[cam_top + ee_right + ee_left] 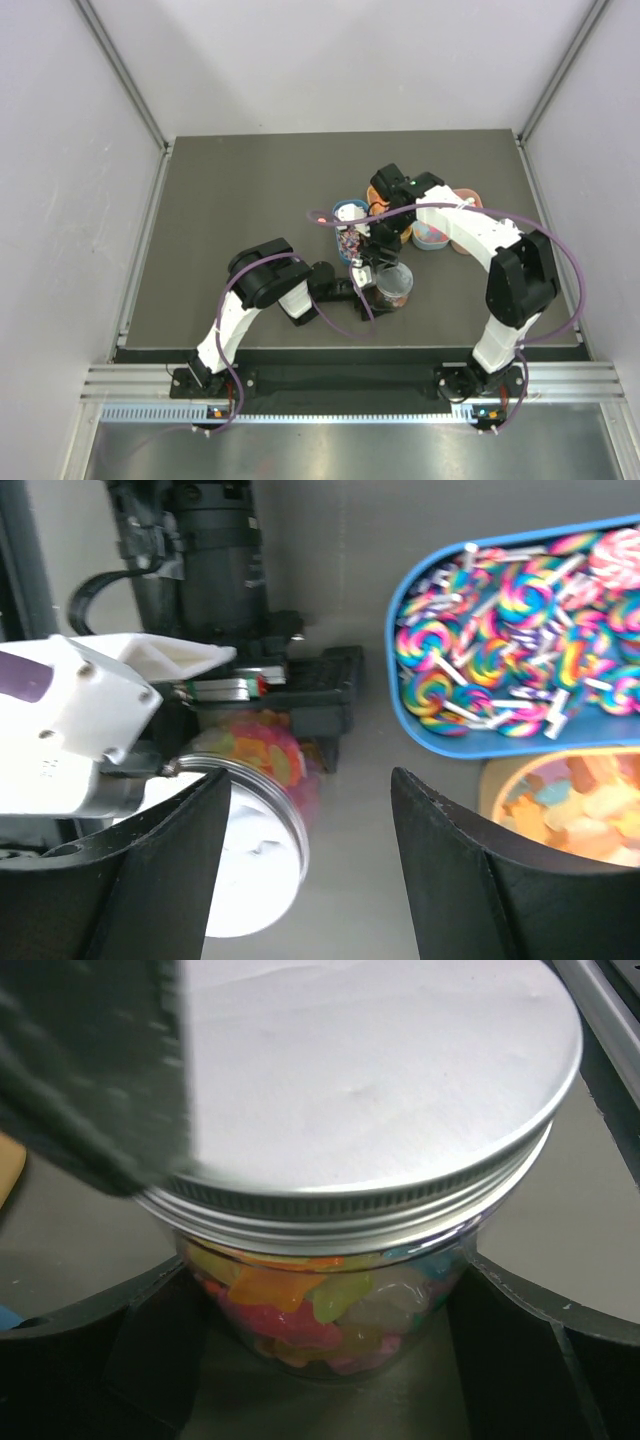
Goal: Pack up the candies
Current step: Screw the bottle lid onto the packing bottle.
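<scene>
A clear round jar (330,1310) stands on the table, full of the candies (290,1295), bright gummies. A silver screw lid (380,1090) sits on top. My left gripper (320,1270) is shut on the jar, one black finger against each side. My right gripper (310,780) hovers open at the lid's edge, holding nothing yet. In the left wrist view one of its dark fingers (90,1080) blurs over the lid's left edge. In the top view the jar (394,283) is near the table's middle front.
A blue oval tray (440,730) of rainbow lollipops lies behind the jar, with an orange tray (495,790) of gummies next to it. More trays (432,238) stand behind my right arm. Purple cables loop over both arms.
</scene>
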Controlling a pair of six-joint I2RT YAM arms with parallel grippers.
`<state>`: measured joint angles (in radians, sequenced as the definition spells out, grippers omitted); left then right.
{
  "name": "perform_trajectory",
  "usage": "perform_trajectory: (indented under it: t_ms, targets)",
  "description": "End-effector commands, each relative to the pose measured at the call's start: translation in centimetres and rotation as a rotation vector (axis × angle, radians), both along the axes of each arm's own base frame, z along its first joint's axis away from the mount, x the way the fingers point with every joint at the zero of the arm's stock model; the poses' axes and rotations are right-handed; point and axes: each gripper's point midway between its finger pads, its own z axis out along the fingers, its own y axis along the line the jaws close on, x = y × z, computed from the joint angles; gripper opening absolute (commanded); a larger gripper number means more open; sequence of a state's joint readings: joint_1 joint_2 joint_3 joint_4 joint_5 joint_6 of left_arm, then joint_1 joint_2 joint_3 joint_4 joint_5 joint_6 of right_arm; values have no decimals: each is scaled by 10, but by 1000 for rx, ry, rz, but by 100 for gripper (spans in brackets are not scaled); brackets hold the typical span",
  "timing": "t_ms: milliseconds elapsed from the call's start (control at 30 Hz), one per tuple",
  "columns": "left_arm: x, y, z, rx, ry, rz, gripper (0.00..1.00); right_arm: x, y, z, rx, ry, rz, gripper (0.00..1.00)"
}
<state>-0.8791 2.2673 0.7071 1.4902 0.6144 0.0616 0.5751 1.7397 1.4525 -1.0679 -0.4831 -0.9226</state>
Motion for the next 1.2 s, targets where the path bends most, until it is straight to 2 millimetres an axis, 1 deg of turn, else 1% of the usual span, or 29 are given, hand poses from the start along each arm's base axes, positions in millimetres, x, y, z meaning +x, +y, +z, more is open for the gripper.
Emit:
perform_trajectory:
  t_ms: [0, 33, 133, 167, 200, 233, 267, 300, 333, 367, 400, 467, 500, 533, 567, 633, 700, 733, 767, 800, 833, 867, 900, 933, 1000, 1167]
  targets:
    - [9, 17, -21, -2, -76, 71, 0, 15, 1, 24, 28, -120, -16, 65]
    - [10, 17, -20, -3, -83, 72, 0, 19, -3, 28, 21, -139, -32, 66]
    - [11, 17, -17, -6, -90, 72, 0, 34, -15, 54, 27, -207, -71, 68]
    - [11, 18, -18, -3, -87, 72, 0, 39, -26, 63, 27, -228, -93, 70]
    - [10, 17, -17, -4, -88, 68, 0, 45, -31, 73, 31, -269, -69, 75]
    - [10, 17, -17, -5, -88, 66, 0, 41, -44, 75, 15, -254, -62, 77]
    - [10, 16, -17, -5, -86, 65, 0, 35, -51, 79, 12, -249, -25, 89]
    - [11, 16, -17, -6, -89, 65, 0, 29, -52, 84, 32, -269, 89, 98]
    - [11, 15, -16, -11, -91, 65, 0, 10, -65, 81, 10, -207, 133, 100]
    - [12, 15, -17, -8, -92, 66, 0, 3, -69, 81, 11, -200, 185, 100]
    - [12, 15, -17, -8, -94, 68, 0, -5, -69, 79, 37, -206, 291, 100]
    - [12, 16, -18, -4, -94, 72, 0, -18, -75, 73, 42, -209, 373, 100]
    - [12, 16, -17, -4, -97, 72, 0, -17, -76, 70, 41, -242, 449, 100]
    - [12, 17, -18, -3, -97, 70, 0, -19, -75, 67, 36, -257, 487, 100]
    - [11, 18, -19, -1, -95, 72, 0, -13, -72, 64, 28, -288, 502, 100]
    - [11, 20, -20, 5, -93, 76, 0, -11, -69, 62, 19, -317, 578, 100]
    - [9, 20, -19, 6, -95, 74, 0, -10, -61, 65, 36, -322, 624, 99]
    - [9, 22, -20, 10, -94, 75, 0, -11, -56, 61, 44, -297, 643, 100]
    - [8, 23, -21, 12, -92, 75, 0, -14, -54, 65, 53, -284, 668, 100]
    - [9, 23, -21, 13, -92, 78, 0, -15, -50, 65, 68, -281, 677, 100]
    - [8, 23, -21, 13, -92, 78, 0, -18, -44, 64, 73, -280, 707, 100]
    - [9, 23, -21, 12, -95, 84, 0, -22, -42, 58, 72, -282, 760, 100]
    - [10, 24, -21, 13, -95, 89, 0, -25, -43, 55, 59, -281, 789, 100]
    - [10, 24, -21, 14, -93, 92, 0, -29, -38, 54, 59, -284, 819, 100]
    - [11, 25, -21, 14, -97, 98, 0, -35, -37, 46, 53, -259, 846, 100]
    - [10, 26, -22, 22, -92, 93, 0, -54, -33, 40, 83, -229, 883, 100]
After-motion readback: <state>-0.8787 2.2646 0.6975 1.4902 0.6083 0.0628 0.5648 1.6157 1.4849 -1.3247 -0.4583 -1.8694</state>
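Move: Just behind the right hand is the silver bottle lid, already on the candy bottle, about 4 cm back, 3 cm to the right and some 4 cm lower. From the same hand, the blue lollipop tub stands about 8 cm ahead and 7 cm left, the orange tub 12 cm ahead and 1 cm right, both roughly 12 cm below. The left hand grips the bottle low down; the lid is level with it fore and aft, 2 cm to its right, 5 cm above. Backing off the lid's forward rim, the right hand swings up, right and forward, about 7 cm up and as far right, while its fingers spread fully. It then comes back leftward and toward its base, sinking a little to hover over the forward side of the lid, turning some 45 degrees counter-clockwise and tilting its fingers about 20 degrees outward. The left hand keeps the bottle clasped in place. ##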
